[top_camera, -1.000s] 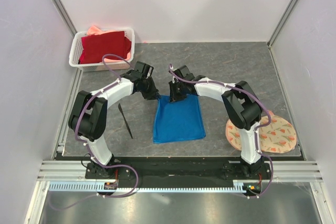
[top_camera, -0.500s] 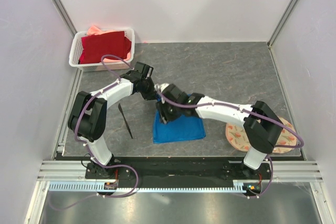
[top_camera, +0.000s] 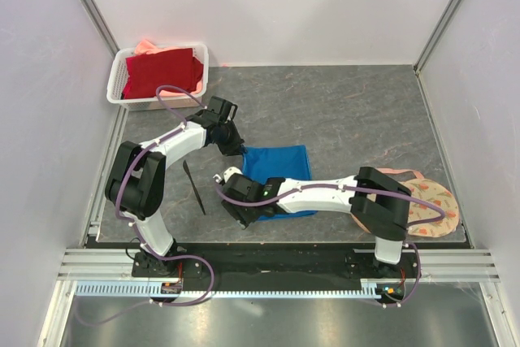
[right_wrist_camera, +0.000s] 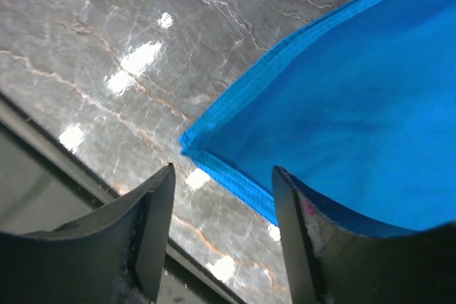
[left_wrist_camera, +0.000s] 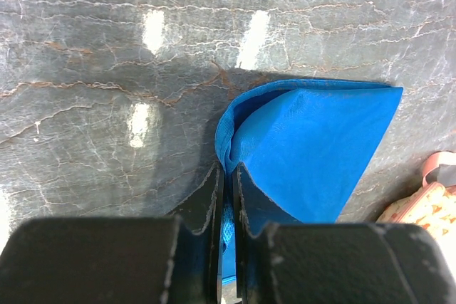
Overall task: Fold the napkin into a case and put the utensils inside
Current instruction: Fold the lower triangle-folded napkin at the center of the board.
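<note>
The blue napkin (top_camera: 280, 166) lies folded on the grey table between the two arms. My left gripper (top_camera: 240, 150) is shut on its far-left corner; in the left wrist view the cloth (left_wrist_camera: 313, 140) is pinched between the fingers of the left gripper (left_wrist_camera: 228, 176), with a rounded fold just beyond them. My right gripper (top_camera: 242, 210) hangs open over the napkin's near-left corner (right_wrist_camera: 189, 144). In the right wrist view the right gripper (right_wrist_camera: 222, 179) holds nothing, and the layered edge (right_wrist_camera: 242, 183) lies between its fingers. One thin black utensil (top_camera: 193, 187) lies on the table left of the napkin.
A white basket (top_camera: 199, 67) holding a dark red cloth (top_camera: 161, 72) stands at the far left. A round peach floral mat (top_camera: 431, 205) lies at the right, partly under the right arm. The dark front rail (right_wrist_camera: 43, 197) runs close below the right gripper.
My right gripper swept from the napkin's far edge to its near-left corner and opened, letting go of the cloth. The left gripper stayed shut on the far-left corner.
</note>
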`<move>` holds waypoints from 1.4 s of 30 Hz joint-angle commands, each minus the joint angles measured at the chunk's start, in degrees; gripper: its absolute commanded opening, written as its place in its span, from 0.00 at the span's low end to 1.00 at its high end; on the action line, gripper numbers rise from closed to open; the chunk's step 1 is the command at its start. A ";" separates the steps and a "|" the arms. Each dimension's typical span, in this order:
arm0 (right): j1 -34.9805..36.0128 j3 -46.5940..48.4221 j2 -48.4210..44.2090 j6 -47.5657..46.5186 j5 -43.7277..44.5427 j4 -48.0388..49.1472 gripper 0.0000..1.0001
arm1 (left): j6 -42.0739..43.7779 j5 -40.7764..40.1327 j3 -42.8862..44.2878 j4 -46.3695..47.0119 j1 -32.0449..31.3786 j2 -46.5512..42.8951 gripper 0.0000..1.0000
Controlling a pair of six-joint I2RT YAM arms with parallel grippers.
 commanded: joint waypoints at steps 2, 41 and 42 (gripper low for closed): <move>1.68 4.24 3.05 -0.90 5.23 -0.53 0.61 | -1.39 -1.87 -0.69 -0.39 -0.09 -2.11 0.02; -4.20 -29.83 -18.48 19.92 -18.48 41.11 0.00 | -6.83 -26.04 4.67 -13.73 -5.19 -4.85 0.02; -4.99 -31.25 -19.88 21.93 -20.93 44.44 0.00 | -7.10 -26.39 6.33 -14.44 -5.36 -4.32 0.02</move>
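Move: The right hand, fingers spread, hovers just over the napkin's near left corner, which is about 2 cm to its left and 3 cm below. The napkin's near right corner is some 19 cm to this hand's right and level with it; the dark utensil is about 12 cm left and 8 cm ahead. The left hand still pinches the left edge by the far corner; from it the near left corner lies roughly 19 cm back and 5 cm down. The right hand eases about 2 cm left and 2 cm down onto the napkin's near left corner, drifting slightly back, and closes until it pinches the cloth, then lifts some 4 cm while swinging about 3 cm to the right and rolling roughly 30 degrees, its left side rising. The left hand keeps its pinch by the far left corner, at first nearly still, then draws that end about 4 cm left, 2 cm back and 2 cm up, rolling some 15 degrees the same way. ##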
